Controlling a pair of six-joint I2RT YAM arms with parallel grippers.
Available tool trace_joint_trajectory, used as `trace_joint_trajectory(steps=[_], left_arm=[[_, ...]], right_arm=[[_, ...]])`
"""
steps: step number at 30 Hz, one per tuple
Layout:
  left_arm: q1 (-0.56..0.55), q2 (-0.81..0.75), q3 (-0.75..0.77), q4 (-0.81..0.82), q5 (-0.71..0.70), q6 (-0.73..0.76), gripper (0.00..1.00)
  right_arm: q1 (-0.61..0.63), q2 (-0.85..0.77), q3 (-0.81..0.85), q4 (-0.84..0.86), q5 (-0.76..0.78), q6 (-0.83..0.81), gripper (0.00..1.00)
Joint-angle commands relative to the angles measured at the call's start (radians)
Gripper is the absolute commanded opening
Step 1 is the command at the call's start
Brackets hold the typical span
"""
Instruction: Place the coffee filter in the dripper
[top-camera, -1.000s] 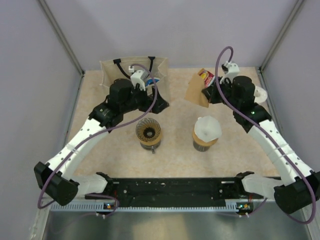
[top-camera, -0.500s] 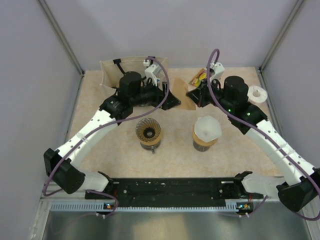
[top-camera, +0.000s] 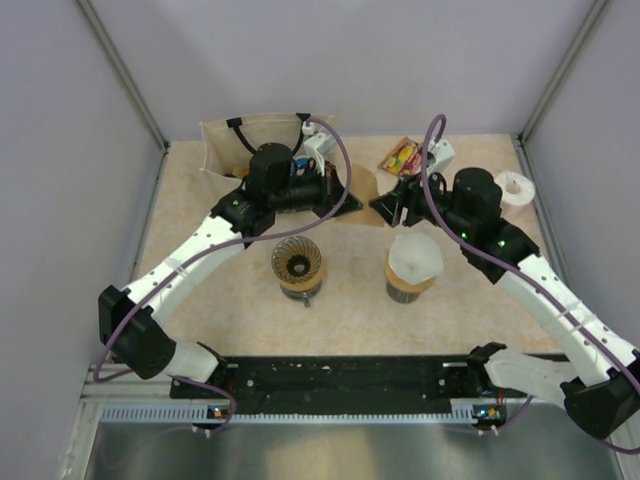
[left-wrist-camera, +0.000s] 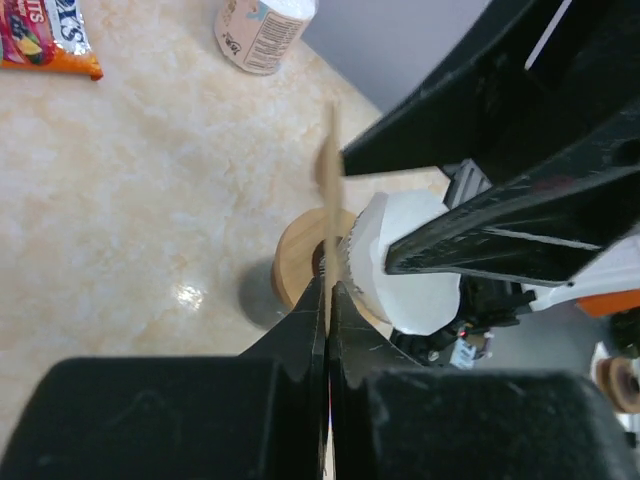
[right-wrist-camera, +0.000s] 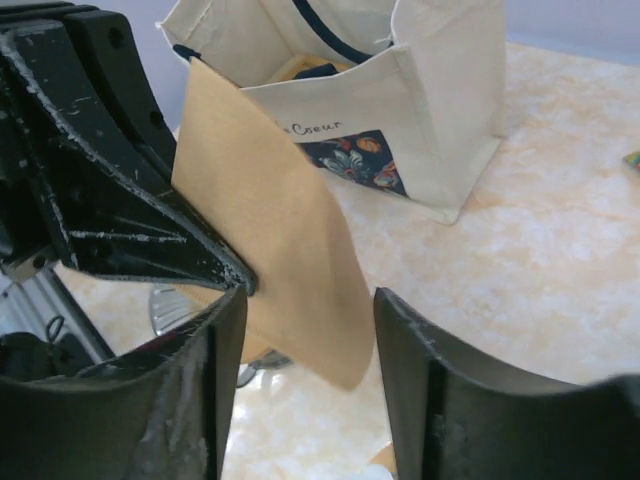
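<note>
The coffee filter (top-camera: 364, 186) is a flat tan paper piece held in the air between both arms, at the back middle of the table. My left gripper (top-camera: 348, 197) is shut on it; in the left wrist view the filter (left-wrist-camera: 328, 170) shows edge-on, pinched by the left gripper (left-wrist-camera: 328, 285). My right gripper (right-wrist-camera: 310, 340) stands open around the filter (right-wrist-camera: 270, 220), its fingers (right-wrist-camera: 420, 390) apart from the paper. The dripper (top-camera: 297, 262), a dark ribbed cone, stands on the table in front of the left gripper, with nothing in it.
A white translucent cone (top-camera: 414, 256) on a wooden ring stands right of the dripper, below the right gripper. A cloth tote bag (top-camera: 222, 150) stands at the back left. A snack packet (top-camera: 402, 156) and a white printed can lie at the back right.
The left arm swung right to meet the right arm and shut on the filter. The right gripper, which carried the filter leftward, has opened its fingers around it.
</note>
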Motion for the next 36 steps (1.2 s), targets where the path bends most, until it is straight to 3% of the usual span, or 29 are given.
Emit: trace_joint_trajectory(steps=[1, 6, 9, 12, 17, 20, 36], left_arm=[[-0.002, -0.068, -0.034, 0.027, 0.059, 0.235, 0.00], [-0.001, -0.111, -0.041, -0.095, 0.266, 0.501, 0.00], [-0.004, -0.143, -0.057, -0.132, 0.362, 0.616, 0.00], [-0.001, -0.159, -0.056, -0.171, 0.418, 0.682, 0.00], [-0.004, -0.182, -0.056, -0.210, 0.399, 0.725, 0.00], [-0.002, -0.186, -0.059, -0.207, 0.390, 0.722, 0.00], [-0.004, -0.182, -0.068, -0.127, 0.275, 0.610, 0.00]], right_arm=[[0.012, -0.128, -0.039, 0.036, 0.101, -0.003, 0.63], [0.012, -0.236, -0.103, 0.037, 0.320, -0.018, 0.83], [0.012, -0.248, -0.115, 0.021, 0.358, -0.061, 0.84], [0.012, -0.242, -0.111, 0.013, 0.225, -0.107, 0.84], [0.012, -0.209, -0.112, 0.036, -0.076, -0.144, 0.84], [0.012, -0.186, -0.106, 0.045, -0.177, -0.144, 0.84], [0.012, -0.208, -0.120, 0.057, -0.268, -0.133, 0.84]])
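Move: The left hand holds the brown coffee filter. The empty wire dripper it is bound for stands on its carafe about 8 cm back, 10 cm to its left and some 14 cm lower; the dripper with the white filter is about 16 cm right and 8 cm back, and the tote bag roughly 20 cm ahead and 18 cm left. From the right hand, the empty dripper lies about 18 cm left and 8 cm back, some 14 cm down. Keeping its pinch on the brown filter, the left hand draws it back about 7 cm and a little left towards the wire dripper, staying level, rolling some 35 degrees about its fingers and swinging their tips clockwise. The right hand's already parted fingers spread wide around the filter's free end as it pulls away right, then comes back left while also drawing back about 7 cm, turning slightly counter-clockwise. ##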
